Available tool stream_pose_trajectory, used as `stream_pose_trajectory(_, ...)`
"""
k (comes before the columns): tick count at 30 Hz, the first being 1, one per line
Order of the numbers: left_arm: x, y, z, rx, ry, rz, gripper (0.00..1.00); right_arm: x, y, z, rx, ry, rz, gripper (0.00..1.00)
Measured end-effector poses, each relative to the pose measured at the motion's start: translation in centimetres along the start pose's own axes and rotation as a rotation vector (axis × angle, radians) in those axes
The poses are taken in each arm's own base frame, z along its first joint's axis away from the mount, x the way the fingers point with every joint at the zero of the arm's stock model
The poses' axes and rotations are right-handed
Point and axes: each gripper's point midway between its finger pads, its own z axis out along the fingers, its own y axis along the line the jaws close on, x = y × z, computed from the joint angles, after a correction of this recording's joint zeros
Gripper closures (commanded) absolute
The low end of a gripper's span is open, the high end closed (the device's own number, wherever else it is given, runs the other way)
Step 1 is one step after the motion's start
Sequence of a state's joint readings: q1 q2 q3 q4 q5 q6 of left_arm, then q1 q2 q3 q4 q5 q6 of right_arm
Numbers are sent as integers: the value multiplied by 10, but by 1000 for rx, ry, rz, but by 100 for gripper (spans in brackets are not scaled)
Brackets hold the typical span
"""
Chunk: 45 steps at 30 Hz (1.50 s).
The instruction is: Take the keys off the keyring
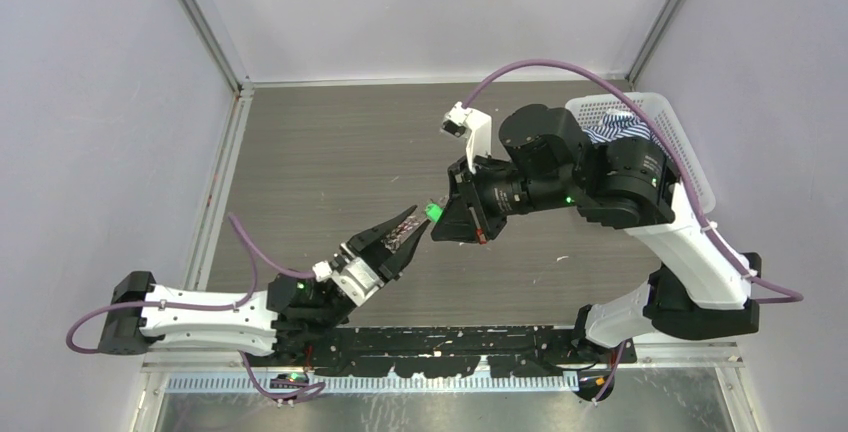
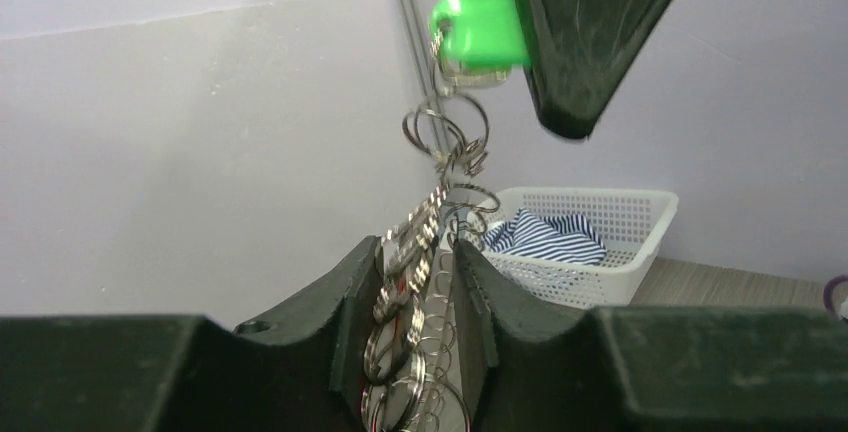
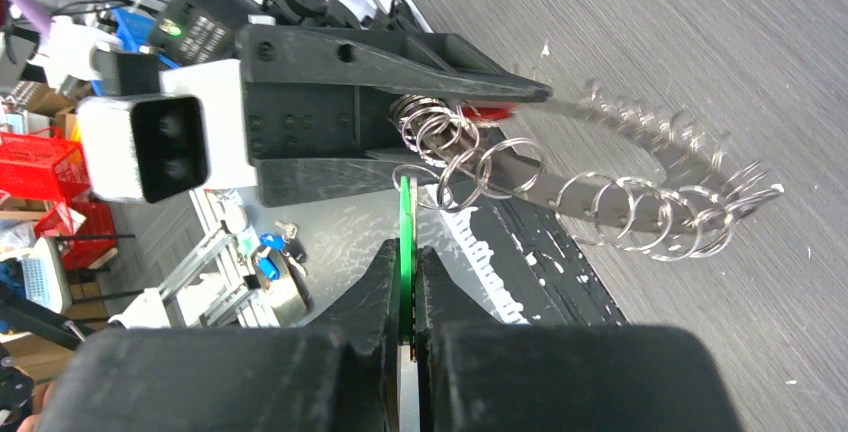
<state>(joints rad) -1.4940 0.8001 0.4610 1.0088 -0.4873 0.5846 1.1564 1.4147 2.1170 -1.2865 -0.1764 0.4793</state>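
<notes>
The keys hang in the air between my two grippers. The one with the bright green head (image 1: 433, 212) (image 2: 478, 30) (image 3: 404, 214) is pinched edge-on in my right gripper (image 1: 447, 215) (image 3: 408, 248), which is shut on it. A short chain of small wire rings (image 2: 447, 132) (image 3: 452, 152) links it to the silvery bunch of keys (image 2: 418, 277) (image 3: 640, 202). My left gripper (image 1: 405, 230) (image 2: 432, 252) is partly open around that bunch, below and left of the green head. I cannot make out the main keyring within the bunch.
A white mesh basket (image 1: 690, 147) (image 2: 640, 202) holding a blue-and-white striped cloth (image 1: 612, 134) (image 2: 545, 237) stands at the back right, partly behind the right arm. Grey walls close off the dark wood-grain table (image 1: 330, 152) on three sides.
</notes>
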Motion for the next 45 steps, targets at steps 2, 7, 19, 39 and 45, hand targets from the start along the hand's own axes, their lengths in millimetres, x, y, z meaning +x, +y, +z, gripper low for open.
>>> stream_pose_trajectory(2, 4, -2, 0, 10, 17, 6, 61, -4, 4, -5, -16, -18, -8, 99)
stream_pose_trajectory(7, 13, -9, 0, 35, 50, 19, 57, -7, 8, -10, -32, -30, -14, 99)
stream_pose_trajectory(19, -14, -9, -8, 107, -23, -65, 54, -1, 8, -10, -28, 10, -8, 99)
stream_pose_trajectory(39, -24, -41, 0, 299, 64, -121, 46, 10, 9, -7, -42, 76, -19, 99)
stream_pose_trajectory(45, -5, -39, 5, 242, 130, -103, 47, 12, 12, -7, -62, 86, -19, 99)
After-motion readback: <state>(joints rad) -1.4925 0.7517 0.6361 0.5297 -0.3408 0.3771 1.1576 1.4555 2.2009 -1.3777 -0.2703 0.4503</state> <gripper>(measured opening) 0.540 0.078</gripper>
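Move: The green key, pinched in the right fingertips with small rings hanging from it, is about 6 cm above the left hand's point, some 2 cm to its right and 1 cm back. The big ring disc runs down between the left fingers, its middle roughly 4 cm below them and about 1 cm forward and 1 cm left; the red key sits about 2 cm below that hand, 1 cm left and level fore and aft. For the right hand, the green key is right at its fingertips. The left hand spreads its fingers around the ring disc, from about a third to just over half open, dips slightly, then swings back about 5 cm and a little up while turning clockwise some 20 degrees, before coming forward again about 2 cm, down and to the right, to end beneath the green key. The right hand keeps its pinch on the green key above the left fingers, rising about 1.5 cm, sinking back and easing some 2 cm back. ##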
